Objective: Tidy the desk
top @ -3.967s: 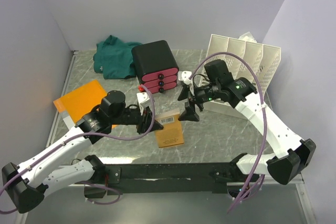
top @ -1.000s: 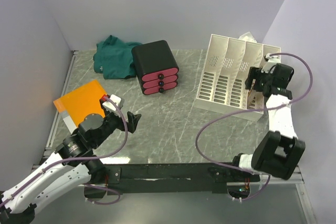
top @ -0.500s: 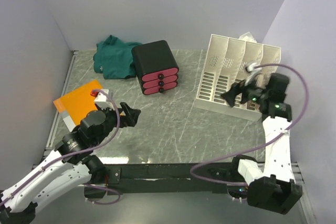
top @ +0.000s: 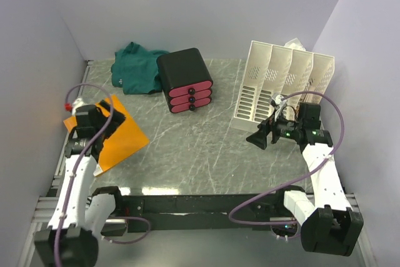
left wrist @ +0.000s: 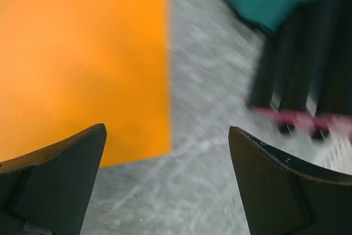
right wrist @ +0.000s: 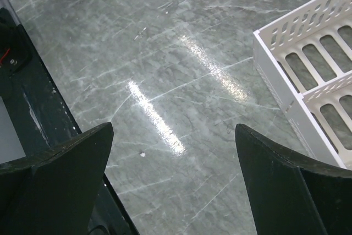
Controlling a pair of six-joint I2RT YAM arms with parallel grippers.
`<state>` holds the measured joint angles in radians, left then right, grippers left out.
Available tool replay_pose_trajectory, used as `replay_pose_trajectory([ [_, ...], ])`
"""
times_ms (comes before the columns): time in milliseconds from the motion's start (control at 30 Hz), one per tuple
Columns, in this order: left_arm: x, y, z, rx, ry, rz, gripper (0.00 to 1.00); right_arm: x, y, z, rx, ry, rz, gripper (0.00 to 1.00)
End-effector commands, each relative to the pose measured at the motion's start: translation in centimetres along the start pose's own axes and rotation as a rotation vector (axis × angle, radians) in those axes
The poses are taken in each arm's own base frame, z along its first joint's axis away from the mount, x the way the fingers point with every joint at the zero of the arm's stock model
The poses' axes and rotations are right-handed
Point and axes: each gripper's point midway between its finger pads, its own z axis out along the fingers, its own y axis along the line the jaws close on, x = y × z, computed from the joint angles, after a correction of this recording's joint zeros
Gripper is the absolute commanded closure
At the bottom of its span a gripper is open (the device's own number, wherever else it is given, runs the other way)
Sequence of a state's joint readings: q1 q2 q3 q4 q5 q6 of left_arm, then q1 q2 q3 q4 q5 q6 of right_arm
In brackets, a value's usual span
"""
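Observation:
The desk (top: 200, 148) is a grey-green marble top with pale veins. My left gripper (top: 114, 114) hangs open over the far corner of an orange folder (top: 119, 141) at the desk's left side. Nothing is between its fingers. The left wrist view shows the orange folder (left wrist: 82, 53) to the left and bare desk (left wrist: 203, 136) under the left gripper (left wrist: 165, 191). My right gripper (top: 257, 137) is open and empty, well above the desk just in front of the white file rack (top: 281, 89). In the right wrist view the right gripper (right wrist: 173, 180) frames only marble (right wrist: 165, 81).
A black drawer box with pink fronts (top: 185, 79) stands at the back centre, with a green cloth (top: 137, 67) bunched to its left. The rack's slotted corner (right wrist: 313, 75) lies right of my right fingers. The black front rail (right wrist: 33, 108) runs along the near edge.
My left arm has swung back left and now sits over the orange folder. My right gripper has come away from the rack and moved down and left. The brown book is off the desktop.

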<state>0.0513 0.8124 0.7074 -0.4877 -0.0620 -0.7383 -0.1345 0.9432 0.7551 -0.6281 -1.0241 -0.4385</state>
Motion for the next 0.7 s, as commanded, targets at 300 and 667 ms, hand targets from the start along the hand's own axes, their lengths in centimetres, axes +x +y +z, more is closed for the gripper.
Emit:
replay_pose_trajectory([
  [300,-0.1,16.2,2.1,-0.764,0.036,-0.323,0.0,-1.0,0.5,-0.4,-0.013,-0.024,-0.066,0.0],
  [667,0.1,19.9,3.3,-0.846,0.079,-0.346,0.01,-0.7,0.2,-0.1,-0.026,-0.012,-0.047,0.0],
])
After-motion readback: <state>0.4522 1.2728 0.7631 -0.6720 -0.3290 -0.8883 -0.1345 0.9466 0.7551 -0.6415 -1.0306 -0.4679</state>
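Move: The orange folder lies flat, its middle about 8 cm to the left of my left hand, about level with it fore and aft and some 17 cm below. A pale sheet shows along its near-left edge, about 17 cm left of my hand and 6 cm back. The green cloth is roughly 28 cm ahead and 8 cm right, the black drawer box 21 cm ahead and 30 cm right. From my right hand, the folder is some 65 cm left and 5 cm ahead. I sweep my empty left hand left about 14 cm while sinking some 12 cm and drawing back about 6 cm, over the orange folder towards its near-left edge and the pale sheet. I tip the fingers about 30 degrees further down and turn them nearly 40 degrees counter-clockwise. They stay wide open, fast at first, then easing off, still short of the folder. ##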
